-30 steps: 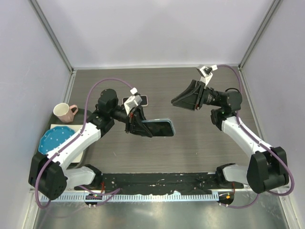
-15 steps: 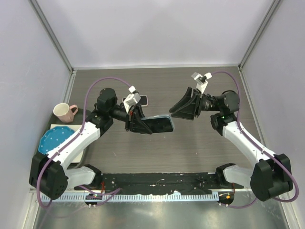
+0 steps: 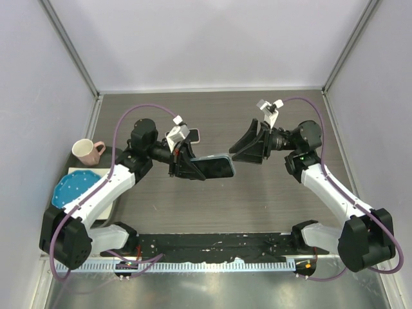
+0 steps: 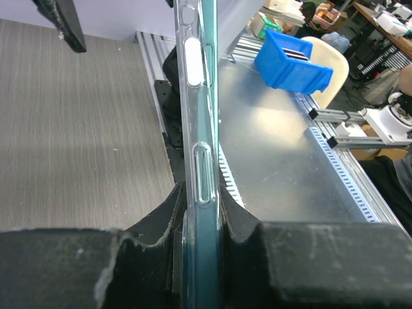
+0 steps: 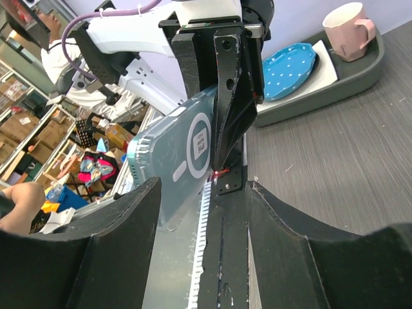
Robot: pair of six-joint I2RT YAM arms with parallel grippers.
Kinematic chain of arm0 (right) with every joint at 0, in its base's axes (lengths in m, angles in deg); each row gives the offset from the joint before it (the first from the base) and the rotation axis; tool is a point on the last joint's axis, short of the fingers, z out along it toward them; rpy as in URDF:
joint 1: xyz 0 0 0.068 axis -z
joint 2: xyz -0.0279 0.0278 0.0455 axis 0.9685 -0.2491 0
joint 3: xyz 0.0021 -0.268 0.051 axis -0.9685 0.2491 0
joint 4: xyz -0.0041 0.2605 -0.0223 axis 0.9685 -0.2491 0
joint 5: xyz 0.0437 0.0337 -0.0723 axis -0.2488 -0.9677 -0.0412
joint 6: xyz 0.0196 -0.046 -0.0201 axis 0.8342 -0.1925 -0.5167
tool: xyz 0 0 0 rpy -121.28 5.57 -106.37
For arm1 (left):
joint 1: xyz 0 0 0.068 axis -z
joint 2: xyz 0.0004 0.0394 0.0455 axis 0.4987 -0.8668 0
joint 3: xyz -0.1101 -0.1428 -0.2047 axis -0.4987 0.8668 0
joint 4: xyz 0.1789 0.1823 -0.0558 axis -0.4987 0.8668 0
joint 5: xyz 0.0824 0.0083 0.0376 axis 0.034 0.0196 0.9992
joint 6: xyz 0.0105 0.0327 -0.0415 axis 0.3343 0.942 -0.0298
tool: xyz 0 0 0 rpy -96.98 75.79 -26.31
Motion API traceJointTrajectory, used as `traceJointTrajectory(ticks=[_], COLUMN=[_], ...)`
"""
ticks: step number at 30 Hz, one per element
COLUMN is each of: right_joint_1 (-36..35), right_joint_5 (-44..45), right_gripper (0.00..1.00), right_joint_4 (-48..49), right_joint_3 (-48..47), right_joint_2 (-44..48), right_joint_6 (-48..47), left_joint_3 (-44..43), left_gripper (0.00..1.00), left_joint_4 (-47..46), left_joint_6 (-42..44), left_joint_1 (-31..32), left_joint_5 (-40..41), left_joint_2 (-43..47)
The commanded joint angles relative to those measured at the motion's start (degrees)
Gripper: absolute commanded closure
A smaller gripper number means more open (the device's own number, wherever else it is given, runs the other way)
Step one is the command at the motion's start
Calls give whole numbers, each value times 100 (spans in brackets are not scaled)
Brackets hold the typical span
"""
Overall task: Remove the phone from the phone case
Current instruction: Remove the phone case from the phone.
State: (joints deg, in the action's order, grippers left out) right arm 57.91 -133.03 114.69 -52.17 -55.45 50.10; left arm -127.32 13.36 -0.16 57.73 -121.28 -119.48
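Observation:
A teal phone (image 3: 217, 167) in a clear phone case (image 4: 193, 58) hangs edge-up above the table's middle. My left gripper (image 3: 188, 165) is shut on its left end; in the left wrist view both black pads (image 4: 239, 215) press the case's faces. The right wrist view shows the case's back (image 5: 177, 145) with a white ring and sticker. My right gripper (image 3: 239, 150) stands open just right of the phone's free end, tilted toward it. Its wide fingers (image 5: 96, 257) frame that end without touching it.
A pink mug (image 3: 85, 151) and a blue dotted plate (image 3: 74, 187) sit on a dark tray (image 5: 335, 90) at the left edge. A small dark flat object (image 3: 192, 135) lies on the table behind my left gripper. Walls enclose the table.
My right gripper has moved down toward the phone's free end, and its jaws have opened wider. The left gripper has barely moved the phone, still gripping it.

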Motion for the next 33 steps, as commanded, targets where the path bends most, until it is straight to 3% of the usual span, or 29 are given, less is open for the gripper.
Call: traceJointTrajectory(ticks=[1,13,16,27,29,31,33], right_joint_1=[97,36,18,-105,-122,-140,-157], right_joint_5=[17,-36,25,-27,-36,-36,-36], right_gripper=[39,43,46,46,50,63,66], right_joint_4=[-19,789,799,430,421,430,430], right_joint_3=[-326,-62,8,35,70,87,114], right_joint_2=[190,243,199,164,164,164,155], right_joint_6=[-59,416,285,-128,-199,-251,-287], left_joint_3=[-115,-133,-142,-159,-159,-159,-159], left_gripper=[100,100,100,100,100,100,100], left_joint_4=[-286,-312,-321,-435,-453,-462,-462], left_joint_6=[96,43,8,-115,-115,-132,-132], left_joint_1=[-136,-162,-171,-171,-162,-162,-171], left_joint_5=[121,86,42,33,24,24,24], left_joint_2=[68,-2,-2,-46,-55,-46,-38])
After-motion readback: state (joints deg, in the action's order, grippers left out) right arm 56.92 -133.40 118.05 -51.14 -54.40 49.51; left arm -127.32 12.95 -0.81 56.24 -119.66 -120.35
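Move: The cased phone sticks out sideways from the left gripper, its free end about 11 cm to that hand's right and 1 cm ahead. From the right gripper, which is open and pointing left, that free end lies some 3 cm back, 1 cm left and 1 cm lower. The left gripper's pinch is roughly 11 cm left of the right hand and 4 cm back. The second phone lies on the table, about 28 cm ahead of the right hand, 20 cm left and 26 cm below. Bring the phone forward about 1.5 cm with the left gripper, turning it slightly counter-clockwise, then hold it still in the same grip. With the right gripper, lift about 1 cm while easing back some 1 cm towards the phone, then sink nearly to the starting height. Narrow the right fingers plainly around the phone's free end without shutting. ##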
